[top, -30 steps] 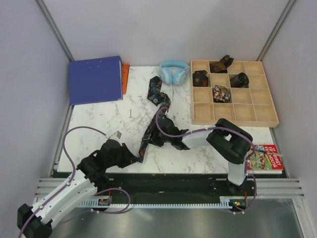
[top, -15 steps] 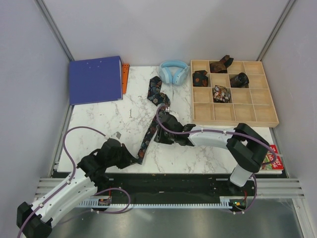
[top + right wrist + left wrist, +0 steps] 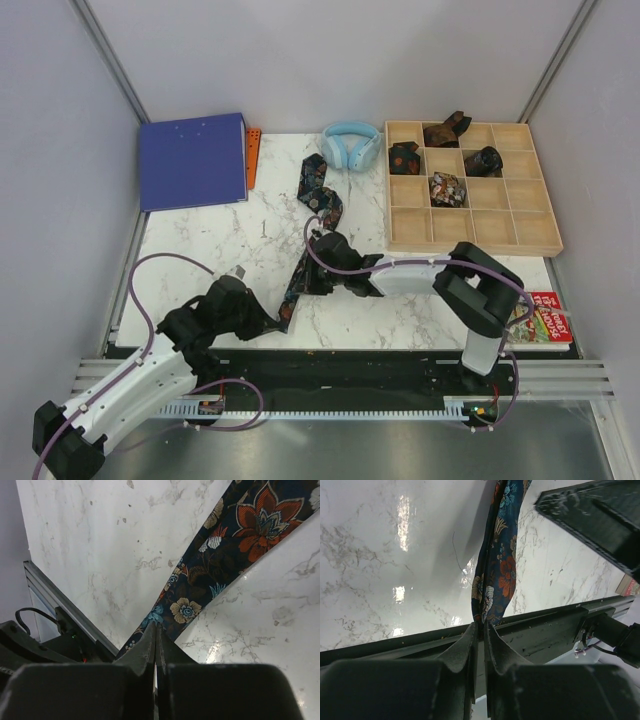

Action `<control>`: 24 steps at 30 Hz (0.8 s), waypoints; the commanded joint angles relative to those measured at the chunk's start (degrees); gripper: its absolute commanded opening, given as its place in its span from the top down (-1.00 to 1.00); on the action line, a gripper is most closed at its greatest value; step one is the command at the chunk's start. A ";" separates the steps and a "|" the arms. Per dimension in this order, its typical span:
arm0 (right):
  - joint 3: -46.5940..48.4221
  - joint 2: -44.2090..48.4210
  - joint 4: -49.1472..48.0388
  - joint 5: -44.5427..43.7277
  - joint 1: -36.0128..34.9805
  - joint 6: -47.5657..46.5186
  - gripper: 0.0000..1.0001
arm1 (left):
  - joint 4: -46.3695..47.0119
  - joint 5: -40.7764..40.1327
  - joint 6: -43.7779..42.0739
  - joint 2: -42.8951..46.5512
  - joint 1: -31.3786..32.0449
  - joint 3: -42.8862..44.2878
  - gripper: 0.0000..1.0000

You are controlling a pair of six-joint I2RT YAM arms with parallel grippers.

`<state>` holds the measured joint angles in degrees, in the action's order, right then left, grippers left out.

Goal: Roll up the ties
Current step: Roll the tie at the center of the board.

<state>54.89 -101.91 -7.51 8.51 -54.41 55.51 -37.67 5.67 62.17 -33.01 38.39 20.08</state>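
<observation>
A long dark floral tie lies stretched across the marble table, from near the headphones down to the front edge. My left gripper is shut on its narrow near end; the left wrist view shows the jaws pinching the tip of the tie. My right gripper is shut on the tie's middle; the right wrist view shows the jaws closed on the fabric. Several rolled ties sit in the wooden tray's cells.
A wooden compartment tray stands at the back right. Light-blue headphones lie beside the tie's far end. A blue binder lies at the back left. A colourful book lies at the near right. The table's front rail is close to my left gripper.
My right gripper shifted left and farther along the tie, and its elbow swung out then back. The bunched middle of the tie is now pulled straighter. The left gripper has barely moved.
</observation>
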 commanded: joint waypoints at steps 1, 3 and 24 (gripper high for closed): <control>2.23 -4.35 -7.07 4.75 -0.78 2.41 1.00 | -0.47 1.18 2.52 0.06 0.19 2.25 0.73; 2.41 -5.66 -7.96 5.54 -1.04 2.68 1.00 | -0.56 1.27 2.52 -0.03 0.19 2.25 0.73; -0.57 -7.34 -5.32 4.32 -6.49 3.46 1.00 | -1.09 0.75 -0.47 -5.48 0.28 8.92 0.73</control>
<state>55.53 -109.80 -12.82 13.10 -59.16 57.71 -38.87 6.35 62.72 -36.71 38.39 25.61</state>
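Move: The tie stretch the right hand's closed fingers will land on lies about 4 cm below them, 2 cm back and 2 cm left. The tie end held by the left hand is some 8 cm back and 4 cm left of the right hand, roughly level; the headphones are about 31 cm ahead and 11 cm right. From the left hand, that stretch is roughly 6 cm ahead, 2 cm right and 3 cm lower. Right fingertips press down about 4 cm onto the tie, then drag it back towards the slightly rising left hand. ##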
